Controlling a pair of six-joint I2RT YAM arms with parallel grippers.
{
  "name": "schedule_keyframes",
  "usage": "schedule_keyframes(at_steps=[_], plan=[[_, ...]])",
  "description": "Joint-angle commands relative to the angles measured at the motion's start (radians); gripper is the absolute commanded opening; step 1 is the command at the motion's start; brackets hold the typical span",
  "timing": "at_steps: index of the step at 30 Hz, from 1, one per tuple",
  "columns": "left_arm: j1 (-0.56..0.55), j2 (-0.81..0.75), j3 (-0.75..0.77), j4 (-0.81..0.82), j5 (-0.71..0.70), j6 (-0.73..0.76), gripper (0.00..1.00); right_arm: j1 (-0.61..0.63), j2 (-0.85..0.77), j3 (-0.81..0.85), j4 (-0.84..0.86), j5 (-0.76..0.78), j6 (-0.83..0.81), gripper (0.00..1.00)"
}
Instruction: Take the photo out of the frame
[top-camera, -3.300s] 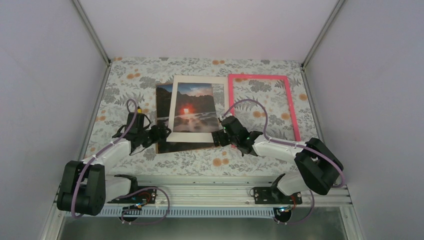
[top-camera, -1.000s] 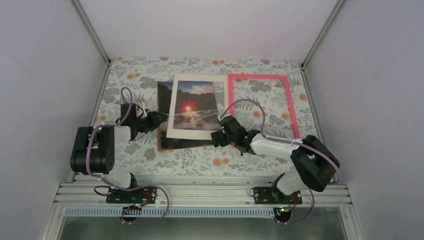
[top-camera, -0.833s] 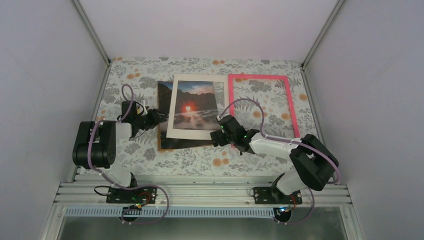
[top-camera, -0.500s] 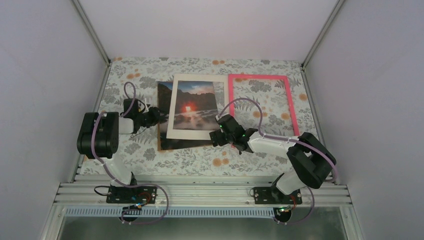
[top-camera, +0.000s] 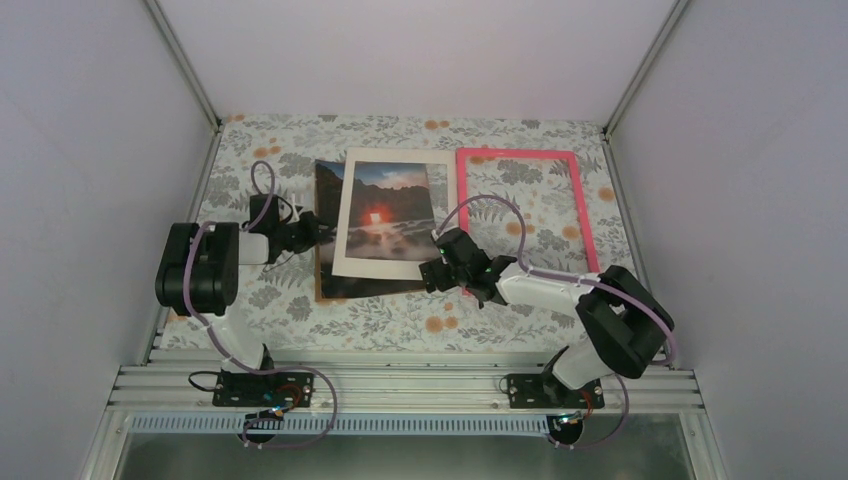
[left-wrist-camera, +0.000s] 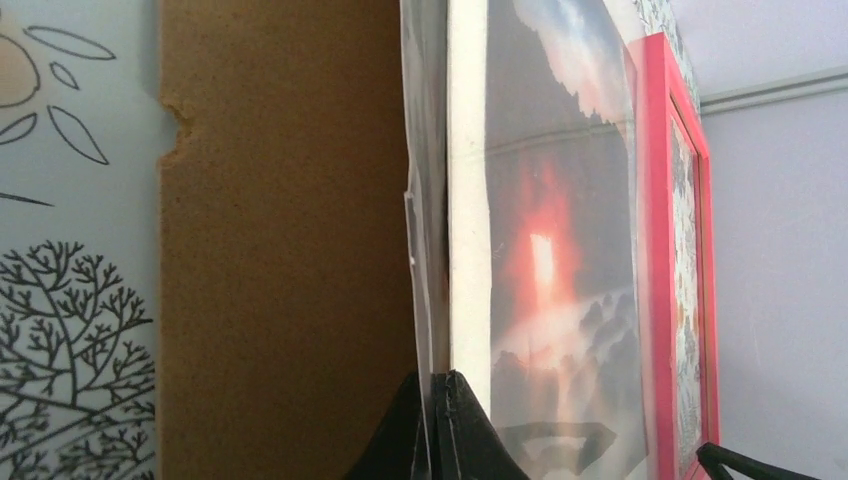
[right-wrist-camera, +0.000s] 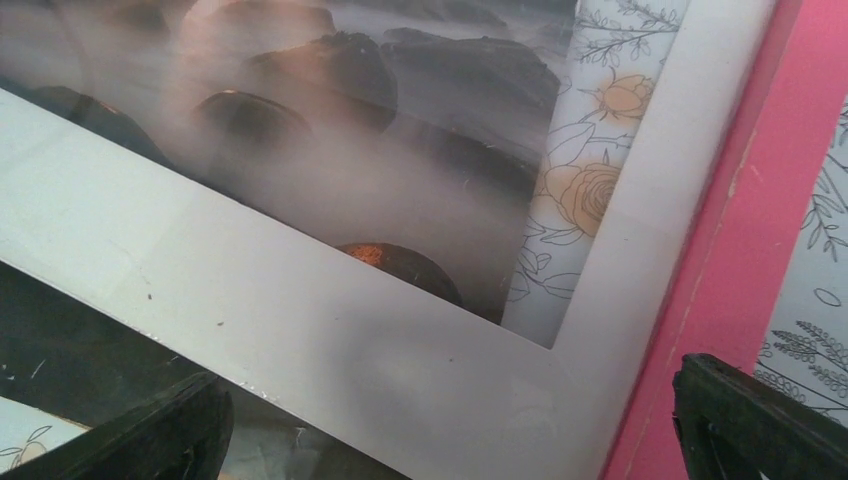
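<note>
The pink frame (top-camera: 518, 210) lies empty on the right of the table, its edge also showing in both wrist views (left-wrist-camera: 660, 250) (right-wrist-camera: 740, 250). The photo (top-camera: 330, 200) lies under a white mat (top-camera: 392, 268), sticking out past the mat's left and lower sides, with the red sun showing through the window. My left gripper (top-camera: 316, 232) is shut on the photo's thin left edge (left-wrist-camera: 425, 250), which stands raised off the brown board (left-wrist-camera: 280, 250). My right gripper (top-camera: 432, 272) hangs open over the mat's lower right corner (right-wrist-camera: 300, 320), fingers well apart and nothing between them.
The floral tablecloth (top-camera: 280, 150) covers the table, which grey walls enclose on three sides. The brown board (top-camera: 322, 292) peeks out below the photo at its lower left. Through the right of the mat's window the tablecloth pattern (right-wrist-camera: 590, 150) shows.
My left gripper has closed on the photo's left edge, and the left arm's elbow has swung up and back. The right arm has barely shifted.
</note>
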Motion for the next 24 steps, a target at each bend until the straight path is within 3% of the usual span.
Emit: schedule_keyframes(at_steps=[1,13,24], plan=[[-0.002,-0.102,0.027,-0.107,-0.061,0.083,0.02,-0.004,-0.062,-0.025,0.015,0.019,0.011,1.0],[0.006,-0.393,0.057,-0.535,-0.314,0.204,0.02,-0.004,-0.208,-0.137,0.086,0.008,0.006,1.0],[0.011,-0.602,0.244,-0.935,-0.538,0.269,0.02,-0.006,-0.312,-0.21,0.127,-0.015,0.004,1.0]])
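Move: The left hand already has the photo's left edge in its shut fingers. The photo's middle lies about 10 cm to its right, level ahead and slightly below, on the brown backing board. The white mat over it is centred 14 cm right and 4 cm ahead, the pink frame 40 cm right and 3 cm ahead. From the open right hand, the photo's middle is about 10 cm ahead and 11 cm left, the mat's 13 cm ahead and 7 cm left, both some 3 cm below. Still pinching the photo's left edge, the left hand lifts it about 10 cm, then increasingly draws it left (some 7 cm) and a little back, out from under the mat and away from the pink frame, its left side rolling up by some 25 degrees. The right hand stays wide open and backs off from the mat, up and back to the right. ##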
